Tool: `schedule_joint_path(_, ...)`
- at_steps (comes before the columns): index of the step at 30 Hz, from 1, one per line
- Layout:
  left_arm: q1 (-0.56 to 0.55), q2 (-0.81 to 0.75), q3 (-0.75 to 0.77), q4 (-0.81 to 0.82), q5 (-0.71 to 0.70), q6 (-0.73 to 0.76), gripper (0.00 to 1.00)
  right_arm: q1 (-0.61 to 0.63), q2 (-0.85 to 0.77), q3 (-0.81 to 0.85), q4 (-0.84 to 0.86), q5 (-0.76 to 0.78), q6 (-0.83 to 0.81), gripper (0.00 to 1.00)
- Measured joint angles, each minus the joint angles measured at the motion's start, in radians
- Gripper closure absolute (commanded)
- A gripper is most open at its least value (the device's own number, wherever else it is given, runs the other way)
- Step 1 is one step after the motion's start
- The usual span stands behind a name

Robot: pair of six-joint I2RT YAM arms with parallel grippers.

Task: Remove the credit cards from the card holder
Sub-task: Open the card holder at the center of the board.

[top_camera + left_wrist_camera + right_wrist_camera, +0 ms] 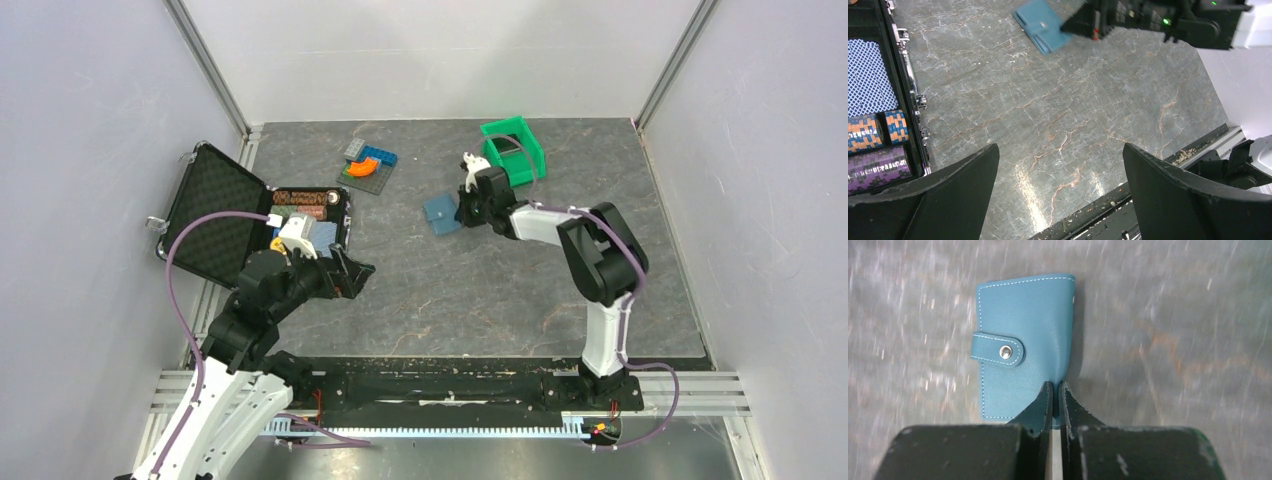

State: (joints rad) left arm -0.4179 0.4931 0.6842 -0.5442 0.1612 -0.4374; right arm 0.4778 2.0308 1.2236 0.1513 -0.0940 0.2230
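Observation:
The teal-blue card holder [1023, 330] is folded closed, its strap snapped over the front face. My right gripper [1055, 385] is shut on the holder's near right edge, and a sliver of blue shows between the fingers. From above, the card holder [441, 213] is at mid-table, just left of the right gripper [462, 212]. No credit cards show; they are hidden. My left gripper [1060, 147] hangs open over bare table with nothing between its fingers, and the card holder [1042, 25] lies far ahead of it. From above, the left gripper [355, 272] is beside the case.
An open black foam-lined case [215, 215] stands at the left, with striped poker chips [878, 132] and blue-patterned cards [868, 75] inside. A green bin [515, 150] sits at the back right. A grey plate with coloured bricks [368, 165] lies at the back left.

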Motion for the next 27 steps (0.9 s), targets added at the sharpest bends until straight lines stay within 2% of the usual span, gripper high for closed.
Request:
schedule_joint_path(7, 0.0, 0.019, -0.002, 0.0, -0.002, 0.0, 0.0, 0.039, -0.375, -0.423, -0.043, -0.053, -0.03, 1.0)
schedule_joint_path(13, 0.0, 0.061, -0.002, 0.0, 0.0, 0.0, 0.0, 0.109, -0.694, -0.723, -0.071, -0.006, 0.085, 1.0)
schedule_joint_path(21, 0.0, 0.148, 0.014, -0.022, 0.071, 0.002, 0.0, 0.171, -0.934, -0.922, -0.065, 0.044, 0.266, 1.0)
schedule_joint_path(27, -0.001, 0.264, 0.037, -0.026, 0.182, -0.016, 0.02, 0.211, -1.099, -1.094, 0.039, 0.066, 0.5, 1.0)
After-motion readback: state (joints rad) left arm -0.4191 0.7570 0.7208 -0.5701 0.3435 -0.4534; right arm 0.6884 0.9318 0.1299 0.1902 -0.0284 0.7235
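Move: The card holder is already pinched in the right gripper near its right edge, its middle about 4 cm left and 2 cm ahead, at table height. The clear front spot lies some 24 cm back and 3 cm right. The green bin stands roughly 20 cm ahead and 16 cm right, the toy bricks 16 cm ahead and 25 cm left. From the left hand, the holder is about 27 cm ahead, 15 cm right and 20 cm below. Keep the right gripper pinched on the card holder's edge and draw it quickly back about 27 cm, drifting some 7 cm right, sliding it low along the table to the clear front spot; ease off late while rolling the hand left side up. Bring the open left gripper down about 4 cm and then right about 3 cm, tipping it some 15 degrees downward. ##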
